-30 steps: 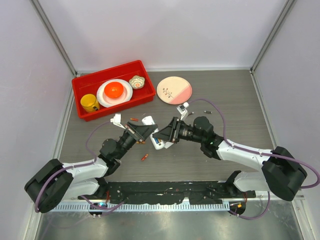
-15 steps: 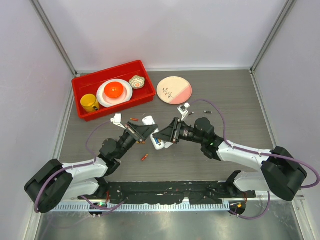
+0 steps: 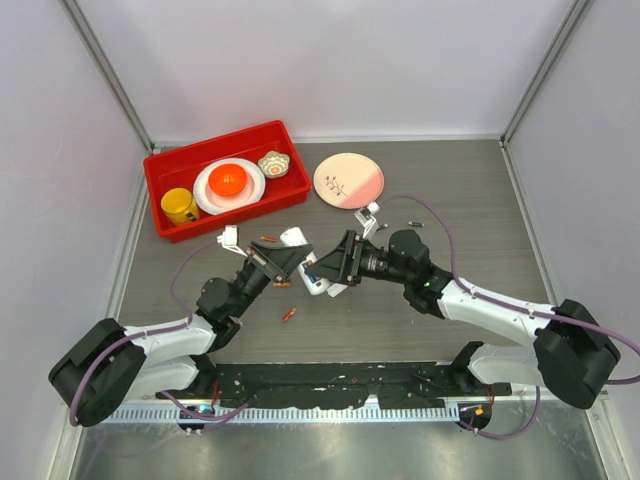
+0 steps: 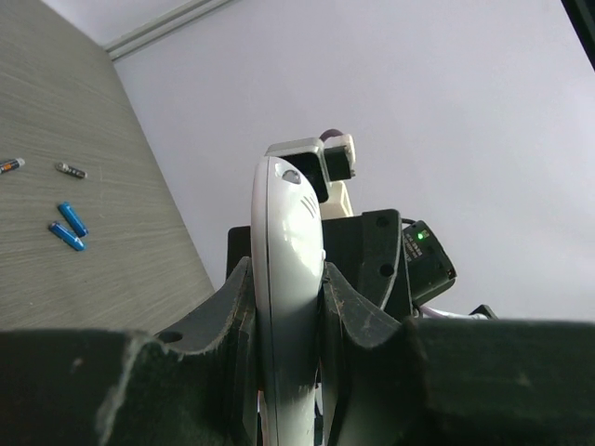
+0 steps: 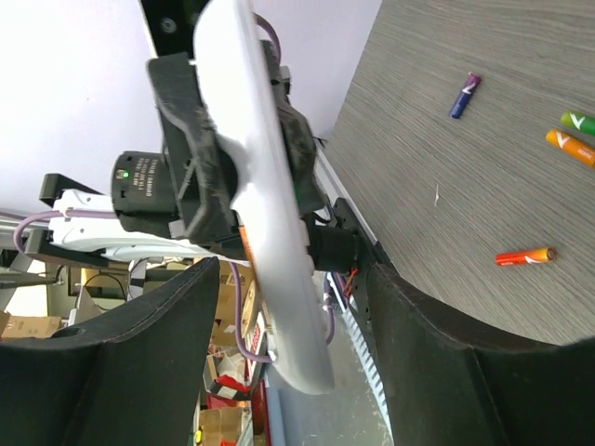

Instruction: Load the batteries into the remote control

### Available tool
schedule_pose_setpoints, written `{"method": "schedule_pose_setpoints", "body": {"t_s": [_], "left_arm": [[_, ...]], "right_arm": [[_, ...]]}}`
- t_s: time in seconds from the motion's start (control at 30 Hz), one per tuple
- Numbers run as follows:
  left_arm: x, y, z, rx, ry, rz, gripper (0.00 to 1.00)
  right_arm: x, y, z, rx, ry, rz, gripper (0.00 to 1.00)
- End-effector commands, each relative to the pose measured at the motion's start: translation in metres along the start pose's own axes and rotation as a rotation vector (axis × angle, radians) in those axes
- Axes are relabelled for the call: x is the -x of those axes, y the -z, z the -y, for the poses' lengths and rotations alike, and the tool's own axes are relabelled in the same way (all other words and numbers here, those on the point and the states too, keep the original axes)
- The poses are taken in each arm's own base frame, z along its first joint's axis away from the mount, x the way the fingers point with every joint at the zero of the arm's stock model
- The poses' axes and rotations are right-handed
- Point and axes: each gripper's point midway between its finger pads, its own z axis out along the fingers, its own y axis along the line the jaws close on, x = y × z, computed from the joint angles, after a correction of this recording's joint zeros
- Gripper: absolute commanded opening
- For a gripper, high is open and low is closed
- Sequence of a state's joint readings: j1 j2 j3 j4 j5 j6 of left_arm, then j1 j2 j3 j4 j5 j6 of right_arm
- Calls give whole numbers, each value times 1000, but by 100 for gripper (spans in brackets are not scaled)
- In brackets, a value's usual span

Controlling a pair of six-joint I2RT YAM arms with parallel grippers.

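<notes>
The white remote control (image 3: 303, 262) hangs above the table's middle, clamped edge-on between the fingers of my left gripper (image 3: 287, 262), which is shut on it. In the left wrist view the remote control (image 4: 286, 251) stands up between both pads. My right gripper (image 3: 333, 266) faces it from the right, jaws wide. In the right wrist view the remote control (image 5: 265, 204) passes between the spread fingers (image 5: 149, 353) without touching them. Batteries lie loose on the table: orange-red ones (image 3: 289, 315) (image 5: 525, 256), blue ones (image 4: 67, 228), a green one (image 5: 578, 122).
A red bin (image 3: 160, 165) at the back left holds a yellow mug (image 3: 180, 206), a white plate with an orange bowl (image 3: 229, 181) and a small bowl. A pink plate (image 3: 348, 180) lies to its right. Walls close the table at back and sides.
My right gripper has opened and let go of the remote control. The remote control's far end has shifted slightly towards the back left, still in the left gripper.
</notes>
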State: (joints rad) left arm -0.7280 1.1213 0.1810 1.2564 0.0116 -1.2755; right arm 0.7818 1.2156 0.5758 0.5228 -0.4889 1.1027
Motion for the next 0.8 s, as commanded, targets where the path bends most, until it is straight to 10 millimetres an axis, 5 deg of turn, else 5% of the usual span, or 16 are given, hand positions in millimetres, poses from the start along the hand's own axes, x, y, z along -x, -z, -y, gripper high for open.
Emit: {"method": "schedule_pose_setpoints", "body": {"t_s": [0.0, 0.77], "left_arm": [[17, 4, 53, -216, 3, 64, 0], [6, -5, 64, -260, 47, -10, 0]], "right_arm": [[24, 10, -38, 80, 94, 48, 70], [6, 11, 8, -56, 139, -102, 41]]}}
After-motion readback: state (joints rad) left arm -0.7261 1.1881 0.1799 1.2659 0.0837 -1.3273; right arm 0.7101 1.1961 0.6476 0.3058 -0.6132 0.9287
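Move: The remote's battery bay, face up, is at the open right fingers: about 1 cm left and 1 cm above that hand, level with it fore and aft. The left hand holds the remote, with the bay some 5 cm back, 2 cm right and 2 cm below it. On the table, about 21 cm below the right hand, a red battery lies 4 cm back and 8 cm left, an orange one 4 cm ahead and 9 cm left. Beside the bay the right hand rises 2 cm, edging right, then sinks 3, fingers narrowing; left lowers the remote 2. ##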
